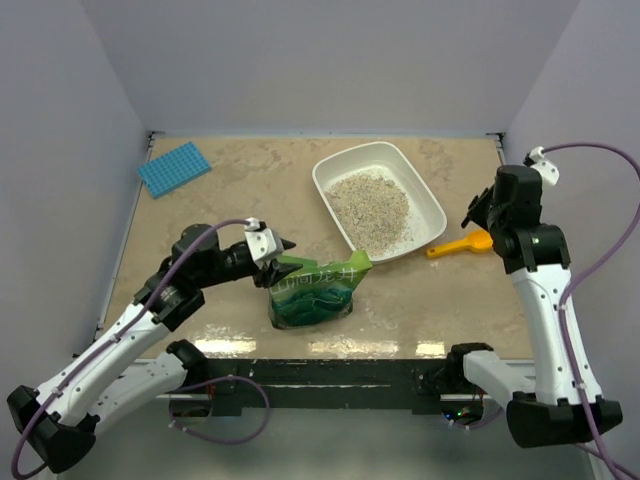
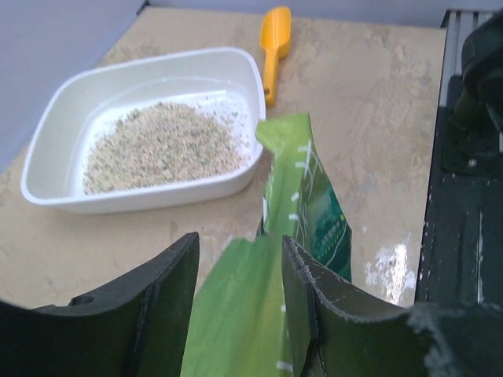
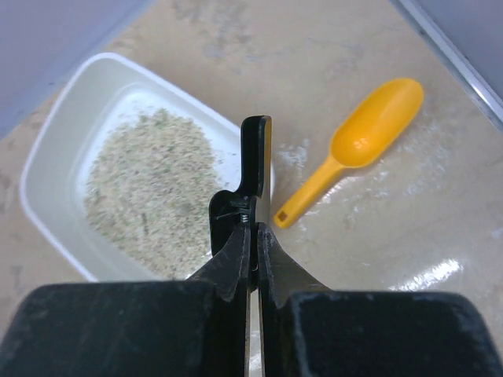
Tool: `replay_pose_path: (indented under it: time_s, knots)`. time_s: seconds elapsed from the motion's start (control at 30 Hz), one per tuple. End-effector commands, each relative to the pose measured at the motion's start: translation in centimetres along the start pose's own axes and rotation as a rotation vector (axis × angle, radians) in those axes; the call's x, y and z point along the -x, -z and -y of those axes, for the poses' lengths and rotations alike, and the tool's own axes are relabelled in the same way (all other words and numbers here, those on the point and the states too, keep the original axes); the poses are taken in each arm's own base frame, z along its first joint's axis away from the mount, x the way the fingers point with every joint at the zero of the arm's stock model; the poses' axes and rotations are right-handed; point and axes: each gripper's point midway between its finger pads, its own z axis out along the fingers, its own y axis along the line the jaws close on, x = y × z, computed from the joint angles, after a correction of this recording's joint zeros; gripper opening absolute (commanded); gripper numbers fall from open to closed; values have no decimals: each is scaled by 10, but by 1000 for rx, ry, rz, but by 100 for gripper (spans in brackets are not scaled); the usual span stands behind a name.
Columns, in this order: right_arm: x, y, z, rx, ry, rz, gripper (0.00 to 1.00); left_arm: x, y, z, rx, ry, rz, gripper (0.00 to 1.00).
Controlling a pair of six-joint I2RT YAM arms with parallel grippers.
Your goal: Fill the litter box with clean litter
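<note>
The white litter box [image 1: 425, 195] lies back of centre with a heap of clean litter [image 1: 368, 208] inside; the left wrist view also shows the litter box [image 2: 47, 141] and litter [image 2: 161, 145]. A green pouch bag [image 1: 312, 292] stands upright at the front centre. My left gripper [image 1: 283, 256] is open at its top left corner, and the bag's [image 2: 310, 212] flap rises loosely between the spread jaws of the left gripper [image 2: 240, 251]. My right gripper [image 3: 253, 236] hovers over the box's right rim [image 3: 47, 157], shut on a small black clip [image 3: 255, 153].
An orange-yellow scoop [image 1: 458, 245] lies on the table just right of the box, its bowl toward the right wall. A blue gridded mat [image 1: 174, 168] sits at the back left. Grey walls enclose three sides, and a black rail runs along the near edge.
</note>
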Motion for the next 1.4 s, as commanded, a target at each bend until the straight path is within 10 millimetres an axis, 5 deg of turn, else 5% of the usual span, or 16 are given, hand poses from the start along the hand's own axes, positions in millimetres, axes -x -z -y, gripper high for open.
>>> replay_pose_path:
  time_s: [0.0,0.1,0.2,0.37,0.57,1.1,1.37]
  knots:
    - [12,55,-65,466,159,8,0,80,10,-8,3,39,90,51]
    - [-5,104,-110,858,274,-26,0,119,17,-7,-17,106,126,52]
    - [-16,151,-130,1137,370,-24,0,148,21,7,-105,164,182,52]
    - [-34,231,-141,1559,461,-35,0,178,29,41,-322,256,266,52]
    - [-50,292,-133,1903,511,-118,0,191,31,60,-481,290,353,52]
    - [-70,325,-182,2047,438,-263,0,202,38,70,-570,272,501,50]
    - [-70,337,-185,2086,433,-252,0,198,31,66,-547,286,466,48]
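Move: The black clip is already pinched in the right fingers, about 40 cm to the right of the empty, half-open left hand, some 10 cm ahead and 3 cm higher. The litter bag's middle is about 5 cm right and 1 cm ahead of the left hand, 13 cm below. From the right hand, the litter box is roughly 15 cm ahead, 18 cm left and 24 cm below; the scoop 6 cm ahead, 3 cm right, 25 cm below. Still pinching the black clip, the right hand sweeps some 30 cm left towards the left gripper, drawing back and rising about 15 cm each and swinging counter-clockwise by over 100 degrees. The left hand climbs clear of the bag, then draws back and eases right, turning clockwise with its fingers half open; the clip comes close to its fingertips, touch unclear. ##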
